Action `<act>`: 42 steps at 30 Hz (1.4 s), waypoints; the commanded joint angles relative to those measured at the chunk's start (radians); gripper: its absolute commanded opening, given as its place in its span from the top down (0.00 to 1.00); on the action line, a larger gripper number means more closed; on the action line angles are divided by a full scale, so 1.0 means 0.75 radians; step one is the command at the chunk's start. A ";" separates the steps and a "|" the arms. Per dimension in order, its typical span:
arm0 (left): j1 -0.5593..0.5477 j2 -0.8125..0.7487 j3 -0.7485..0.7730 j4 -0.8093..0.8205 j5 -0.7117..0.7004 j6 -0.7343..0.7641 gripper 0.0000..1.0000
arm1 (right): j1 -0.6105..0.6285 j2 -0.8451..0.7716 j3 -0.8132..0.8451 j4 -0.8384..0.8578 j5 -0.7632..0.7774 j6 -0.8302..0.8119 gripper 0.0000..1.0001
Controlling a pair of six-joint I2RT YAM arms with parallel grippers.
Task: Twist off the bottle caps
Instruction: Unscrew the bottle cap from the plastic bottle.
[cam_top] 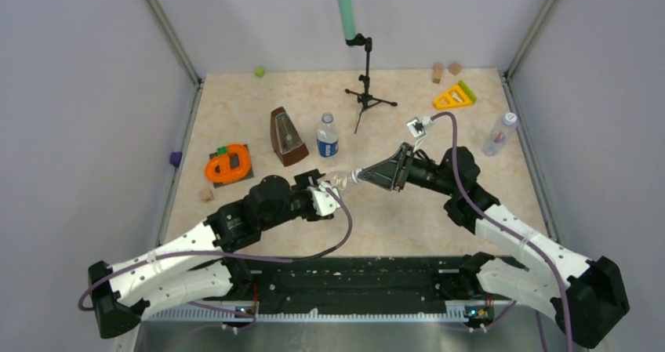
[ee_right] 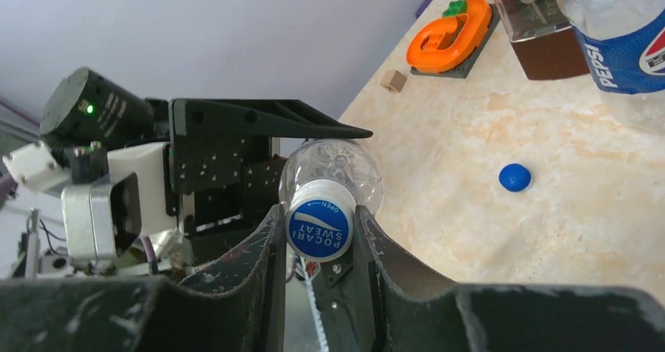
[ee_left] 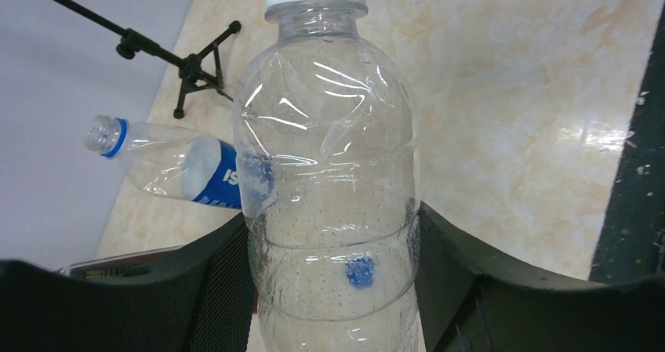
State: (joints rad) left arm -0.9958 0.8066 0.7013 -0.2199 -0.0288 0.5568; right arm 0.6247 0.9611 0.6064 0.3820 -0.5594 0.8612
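My left gripper (ee_left: pixel 333 277) is shut on the lower body of a plain clear bottle (ee_left: pixel 329 179), held tipped over above the table (cam_top: pixel 333 181). The bottle's white cap (ee_right: pixel 319 228) has a blue printed top. My right gripper (ee_right: pixel 317 238) is shut on this cap, one finger on each side (cam_top: pixel 357 176). A blue-labelled bottle (cam_top: pixel 327 136) stands upright behind them, its neck open (ee_left: pixel 100 132). A loose dark blue cap (ee_right: pixel 514 177) lies on the table. A bluish bottle (cam_top: pixel 499 135) with a white cap stands at the right edge.
A brown metronome (cam_top: pixel 287 136) and an orange toy (cam_top: pixel 228 165) stand to the left of the labelled bottle. A microphone tripod (cam_top: pixel 365 93) is behind it. A yellow triangle (cam_top: pixel 454 96) and small wooden blocks (cam_top: pixel 437 72) lie at the back right.
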 commanded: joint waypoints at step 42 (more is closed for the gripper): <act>0.319 -0.077 0.071 0.046 0.530 -0.193 1.00 | 0.010 -0.127 0.080 -0.115 -0.035 -0.303 0.38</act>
State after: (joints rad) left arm -0.7601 0.7868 0.7620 -0.2634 0.4458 0.3622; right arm 0.6262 0.8547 0.6247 0.2466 -0.6285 0.5484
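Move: The right fingertips are already on the white bottle cap, which lies about 10 cm to the right of the left hand, slightly ahead and some 3 cm above it. The left hand keeps hold of the clear plastic bottle, whose middle is about 9 cm left, 1 cm back and 3 cm below the right hand. The Pepsi bottle stands some 20 cm ahead and 10 cm left; the loose blue cap lies about 8 cm ahead, 15 cm left, both well below. Still pinching the cap, the right hand draws back about 5 cm and up 2 cm together with the bottle-holding left hand. The wrists roll opposite ways, right front side up some 25 degrees, left front side down some 30, twisting cap against bottle. Both then come forward 3 to 4 cm, partly unrolling, and the right fingers open, letting go of the cap. ##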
